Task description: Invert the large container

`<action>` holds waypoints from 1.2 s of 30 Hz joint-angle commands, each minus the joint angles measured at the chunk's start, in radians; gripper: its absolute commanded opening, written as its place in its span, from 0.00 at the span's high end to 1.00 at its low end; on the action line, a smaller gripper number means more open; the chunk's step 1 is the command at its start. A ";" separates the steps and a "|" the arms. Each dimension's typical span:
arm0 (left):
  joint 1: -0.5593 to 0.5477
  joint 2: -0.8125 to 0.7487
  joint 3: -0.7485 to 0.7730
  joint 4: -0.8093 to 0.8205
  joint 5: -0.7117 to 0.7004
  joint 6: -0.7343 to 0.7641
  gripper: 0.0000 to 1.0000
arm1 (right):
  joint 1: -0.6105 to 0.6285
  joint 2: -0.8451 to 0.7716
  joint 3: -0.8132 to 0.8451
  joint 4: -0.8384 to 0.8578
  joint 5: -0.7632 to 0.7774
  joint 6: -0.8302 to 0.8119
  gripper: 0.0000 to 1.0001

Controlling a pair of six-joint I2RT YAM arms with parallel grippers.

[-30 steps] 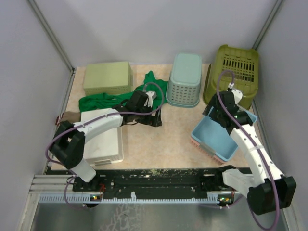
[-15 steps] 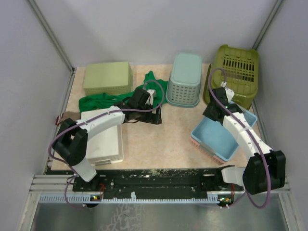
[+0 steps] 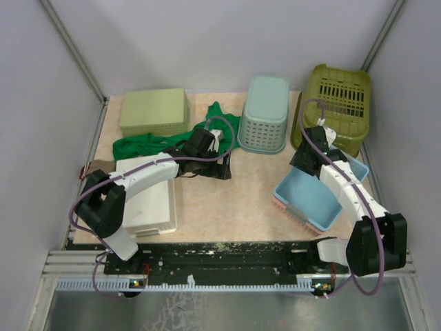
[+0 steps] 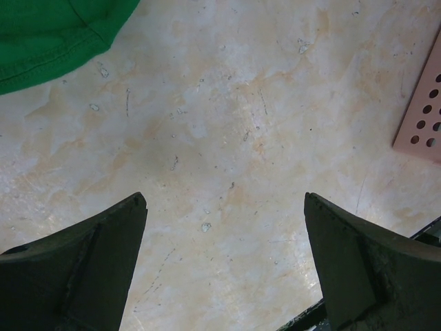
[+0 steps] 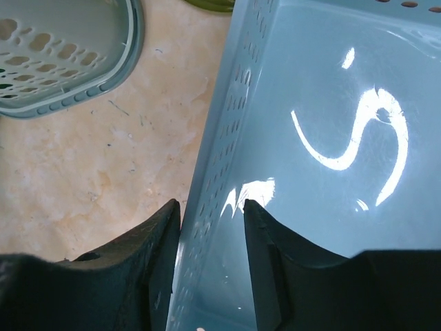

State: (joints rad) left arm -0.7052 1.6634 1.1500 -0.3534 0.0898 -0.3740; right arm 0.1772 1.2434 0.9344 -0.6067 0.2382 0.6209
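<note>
The large container (image 3: 335, 103), a shiny blue bin, stands open side up at the right. Behind it stands a deep olive-green tub with its slotted bottom facing up; a sliver of it (image 5: 207, 4) shows in the right wrist view. My right gripper (image 3: 305, 157) is just in front of it, over the far corner of the blue bin (image 3: 310, 196). Its jaws (image 5: 211, 205) straddle the blue bin's perforated wall (image 5: 227, 138), one finger outside and one inside, with a gap left on the inner side. My left gripper (image 3: 222, 165) hangs wide open over bare tabletop (image 4: 225, 196), holding nothing.
A pale teal mesh basket (image 3: 265, 114) stands upside down left of the tub and shows as (image 5: 62, 55). A green cloth (image 3: 148, 143) lies by the left arm. A light-green tray (image 3: 154, 110) sits back left, a white box (image 3: 146, 196) front left. A pink perforated edge (image 4: 420, 110) underlies the blue bin.
The right arm has swung its wrist a little back and left onto the blue bin's left wall, its jaws narrowing around it. The left arm has hardly moved.
</note>
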 commanded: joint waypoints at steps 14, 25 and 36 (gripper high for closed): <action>-0.005 -0.047 -0.018 -0.007 0.008 -0.002 0.00 | -0.007 -0.029 0.101 -0.060 0.079 -0.098 1.00; -0.003 -0.079 0.041 -0.033 0.012 0.033 0.00 | -0.007 -0.206 0.316 -0.304 0.158 -0.145 1.00; 0.036 -0.101 0.077 -0.045 0.041 0.036 0.00 | -0.008 -0.240 0.539 -0.360 0.106 -0.259 1.00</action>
State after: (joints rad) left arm -0.6910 1.6054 1.1984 -0.3859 0.1036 -0.3531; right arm 0.1753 1.0340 1.3853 -0.9924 0.3737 0.4473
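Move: The right gripper is already astride the forward-left rim of the large blue container, whose middle is about 7 cm back, 8 cm right and 5 cm below it. The pink container sits beneath, roughly 7 cm back, 8 cm right and 9 cm down. Ahead of the gripper stand the grey-green container, some 14 cm on and 10 cm left, and the olive container, 17 cm on and 12 cm right. From the left gripper, the blue container lies around 30 cm right and 5 cm back. Close the right gripper to pinch the blue container's forward-left rim, then raise it about 18 cm away from the pink container while easing back and to the right some 4 cm each. Let the wrist tilt roughly 15 degrees so the fingers swing forward and up. Raise the empty, open left gripper nearly 4 cm late in the lift. ##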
